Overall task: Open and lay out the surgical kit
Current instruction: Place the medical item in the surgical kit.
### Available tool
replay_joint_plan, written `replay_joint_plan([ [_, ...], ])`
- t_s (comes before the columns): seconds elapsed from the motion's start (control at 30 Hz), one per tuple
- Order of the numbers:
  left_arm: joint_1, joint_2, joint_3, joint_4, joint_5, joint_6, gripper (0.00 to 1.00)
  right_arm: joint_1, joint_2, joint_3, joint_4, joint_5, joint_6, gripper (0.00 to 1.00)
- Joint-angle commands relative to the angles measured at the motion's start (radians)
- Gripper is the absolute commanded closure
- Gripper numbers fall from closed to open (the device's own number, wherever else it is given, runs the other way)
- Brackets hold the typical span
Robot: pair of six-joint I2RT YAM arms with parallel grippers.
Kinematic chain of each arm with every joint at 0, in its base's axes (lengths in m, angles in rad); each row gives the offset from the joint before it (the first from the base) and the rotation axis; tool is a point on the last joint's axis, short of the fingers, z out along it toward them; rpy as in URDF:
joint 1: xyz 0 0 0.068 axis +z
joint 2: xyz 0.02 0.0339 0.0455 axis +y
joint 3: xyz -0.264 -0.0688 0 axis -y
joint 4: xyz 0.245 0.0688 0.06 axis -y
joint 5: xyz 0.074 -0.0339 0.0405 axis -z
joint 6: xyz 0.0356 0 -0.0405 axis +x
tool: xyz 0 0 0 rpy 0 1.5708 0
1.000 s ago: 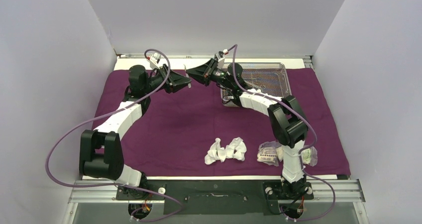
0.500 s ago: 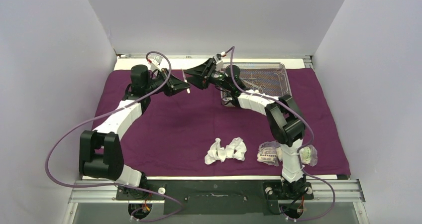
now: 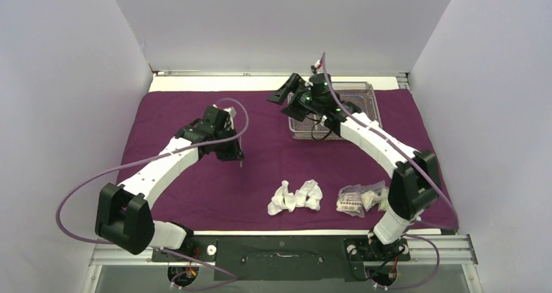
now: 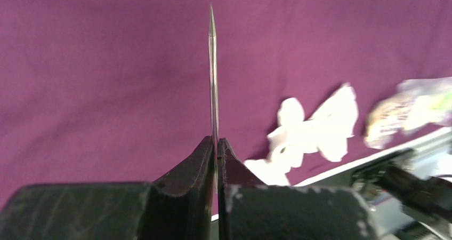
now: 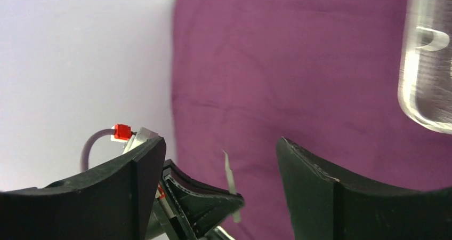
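The surgical kit lies spread on a dark purple cloth (image 3: 195, 111). My left gripper (image 3: 235, 151) hangs over the cloth's middle left, shut on slim steel tweezers (image 4: 213, 64) whose point sticks out past the jaws (image 5: 230, 181). My right gripper (image 3: 280, 90) stands open and empty at the back, beside the left end of the silver wire-mesh tray (image 3: 364, 91). The tray's rim (image 5: 426, 64) shows blurred in the right wrist view. White gauze wads (image 3: 296, 197) and clear plastic packets (image 3: 355, 200) lie near the cloth's front edge, and the gauze (image 4: 314, 128) is also in the left wrist view.
White walls close in the table on the left, back and right. The right arm reaches across the cloth's right half, passing beside the packets. A metal rail (image 3: 286, 247) runs along the near edge by the arm bases.
The two grippers met at the back; the left one shut on the tweezers and the right one opened. The left arm then carried the tweezers forward over the cloth; the right drew back toward the tray.
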Motion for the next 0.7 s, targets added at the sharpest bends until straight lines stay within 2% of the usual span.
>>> replay_joint_plan([
  [0.0,-0.092,-0.035,-0.058,-0.138,-0.190,0.011,1.00,0.005,-0.175,-0.033,-0.409,0.311,-0.142,0.28],
  [0.13,-0.166,-0.004,-0.115,-0.154,-0.246,-0.033,1.00,0.001,-0.320,-0.128,-0.514,0.423,-0.128,0.28],
  [0.3,-0.232,0.052,-0.175,-0.130,-0.259,-0.079,1.00,-0.003,-0.438,-0.213,-0.564,0.456,-0.117,0.28],
  [0.4,-0.269,0.064,-0.211,-0.106,-0.292,-0.119,1.00,-0.006,-0.453,-0.226,-0.567,0.449,-0.119,0.28],
  [0.67,-0.277,0.065,-0.279,-0.008,-0.270,-0.183,1.00,-0.059,-0.381,-0.197,-0.578,0.364,-0.187,0.28],
])
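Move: The bare cloth where I'm taking the instrument lies about 12 cm back from my left hand, 3 cm to its left and some 14 cm below. The two white swabs lie about 11 cm back and 17 cm to the right of that hand. From my empty right hand, the basket's middle is roughly 12 cm ahead, 22 cm right and 23 cm below, and the swabs some 21 cm back and 7 cm right. I bring the instrument, still pinched in my shut left fingers, down and back about 16 cm towards the bare cloth left of the swabs, slowing near the end and turning that wrist until the fingers point almost straight down. Meanwhile I swing my open right hand some 14 cm right, with back and a little down, to hang before the basket's near-left corner, its fingers tipping downward. ##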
